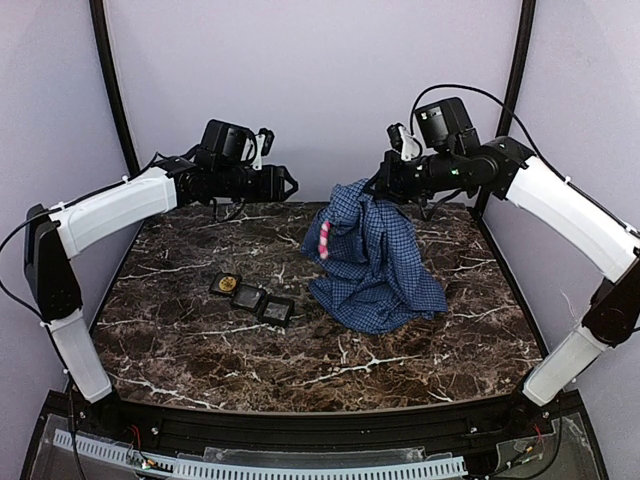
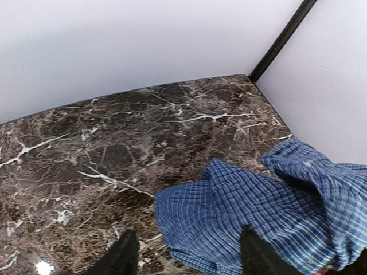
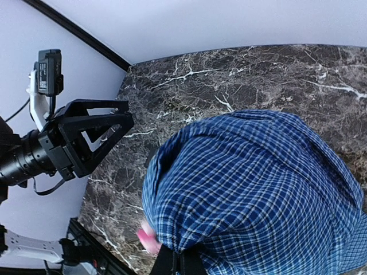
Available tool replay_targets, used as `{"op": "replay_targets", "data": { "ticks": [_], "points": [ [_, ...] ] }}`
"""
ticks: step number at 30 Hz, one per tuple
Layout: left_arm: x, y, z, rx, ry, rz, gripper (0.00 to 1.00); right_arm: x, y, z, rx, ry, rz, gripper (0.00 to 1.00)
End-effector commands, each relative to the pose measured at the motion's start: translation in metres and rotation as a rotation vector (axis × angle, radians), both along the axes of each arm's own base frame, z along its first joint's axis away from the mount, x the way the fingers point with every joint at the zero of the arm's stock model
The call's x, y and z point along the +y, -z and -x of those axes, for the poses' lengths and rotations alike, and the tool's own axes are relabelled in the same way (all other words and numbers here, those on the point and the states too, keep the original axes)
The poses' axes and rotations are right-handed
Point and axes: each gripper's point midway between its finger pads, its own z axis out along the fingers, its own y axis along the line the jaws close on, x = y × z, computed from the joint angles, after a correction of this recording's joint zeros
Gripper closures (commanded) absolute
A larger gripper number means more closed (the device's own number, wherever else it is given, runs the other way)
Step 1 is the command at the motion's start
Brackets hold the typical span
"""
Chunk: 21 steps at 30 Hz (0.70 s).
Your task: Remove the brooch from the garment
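A blue plaid garment (image 1: 375, 260) hangs in a peak from my right gripper (image 1: 388, 190), which is shut on its top fold; its lower part rests on the table. In the right wrist view the shut fingers (image 3: 179, 262) pinch the cloth (image 3: 252, 189). A pink and white brooch (image 1: 324, 240) hangs on the garment's left side and shows as a pink blur in the right wrist view (image 3: 148, 240). My left gripper (image 1: 287, 183) is open and empty in the air, left of the garment. Its fingertips (image 2: 123, 256) frame the cloth (image 2: 258, 212) below.
Small black square cases (image 1: 277, 311) and a gold round piece (image 1: 226, 284) lie in a row on the dark marble table (image 1: 200, 350), left of the garment. Pale walls and black corner posts (image 1: 112, 90) close the back.
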Motion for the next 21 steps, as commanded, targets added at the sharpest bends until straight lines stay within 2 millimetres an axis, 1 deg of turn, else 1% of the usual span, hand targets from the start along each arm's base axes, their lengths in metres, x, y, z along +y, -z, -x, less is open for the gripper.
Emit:
{"op": "replay_targets", "data": {
  "ticks": [1,2,3,4,5,6,7,8,9,10,11,12,13,14,16,17,19,20,21],
  "points": [
    [0.018,-0.01,0.021,0.02,0.026,-0.003,0.29,0.006,-0.025,-0.001,-0.012,0.021,-0.164,1.0],
    [0.02,-0.015,0.033,0.018,0.057,0.015,0.24,0.008,-0.022,-0.004,-0.004,0.031,-0.173,1.0],
    [0.02,-0.019,0.041,0.014,0.072,0.026,0.22,0.01,-0.02,-0.007,-0.001,0.038,-0.181,1.0],
    [0.023,-0.028,0.054,0.007,0.084,0.047,0.21,0.012,-0.018,-0.011,0.004,0.047,-0.188,1.0],
    [0.024,-0.032,0.06,0.004,0.088,0.057,0.21,0.013,-0.017,-0.013,0.004,0.055,-0.191,1.0],
    [0.023,-0.04,0.073,-0.002,0.097,0.084,0.2,0.013,-0.017,-0.016,0.001,0.064,-0.193,1.0],
    [0.022,-0.043,0.078,-0.005,0.095,0.096,0.2,0.013,-0.018,-0.017,-0.005,0.071,-0.192,1.0],
    [0.017,-0.05,0.089,0.002,0.102,0.132,0.2,0.012,-0.019,-0.02,-0.013,0.086,-0.188,1.0],
    [0.013,-0.052,0.094,0.008,0.108,0.15,0.2,0.011,-0.02,-0.022,-0.023,0.096,-0.182,1.0],
    [0.004,-0.056,0.103,0.025,0.123,0.191,0.2,0.011,-0.022,-0.023,-0.034,0.103,-0.177,1.0],
    [-0.003,-0.059,0.107,0.031,0.136,0.219,0.2,0.01,-0.022,-0.025,-0.042,0.112,-0.167,1.0],
    [-0.013,-0.058,0.114,0.062,0.147,0.248,0.2,0.01,-0.023,-0.026,-0.052,0.115,-0.157,1.0],
    [-0.02,-0.063,0.117,0.081,0.157,0.29,0.2,0.011,-0.023,-0.026,-0.055,0.112,-0.148,1.0],
    [-0.029,-0.06,0.12,0.103,0.172,0.306,0.19,0.013,-0.021,-0.026,-0.054,0.108,-0.142,1.0],
    [-0.044,-0.063,0.122,0.138,0.207,0.373,0.18,0.019,-0.021,-0.021,-0.056,0.076,-0.145,1.0],
    [-0.051,-0.065,0.121,0.149,0.224,0.406,0.18,0.023,-0.018,-0.017,-0.055,0.052,-0.146,1.0],
    [-0.061,-0.064,0.117,0.16,0.236,0.416,0.16,0.031,-0.017,-0.009,-0.056,0.013,-0.156,1.0],
    [-0.064,-0.062,0.116,0.166,0.237,0.41,0.16,0.035,-0.018,-0.005,-0.066,-0.01,-0.159,1.0],
    [-0.068,-0.055,0.111,0.188,0.224,0.394,0.16,0.039,-0.018,-0.001,-0.073,-0.026,-0.16,1.0]
  ]
}}
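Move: The brooch, seen edge-on on the garment's left fold, lies about 6 cm back, 8 cm right and some 8 cm below the open left hand. The garment's bunched top, in the right fingers, is roughly 9 cm back, 17 cm right and 5 cm above the left hand; the nearest black tray sits about 5 cm back, 4 cm left and 29 cm below the left hand. From the right hand the brooch is about 3 cm ahead, 10 cm left and 13 cm below. The empty left hand loops clear of the garment: after a small drift left it draws back about 12 cm while climbing some 7 cm, then swings right towards the garment's held top and begins to dip, its fingers opening wider as the wrist rolls about 20 degrees, left side down, and turns slightly clockwise. The right hand keeps its shut grip on the garment's top, easing only a couple of centimetres forward and left. ##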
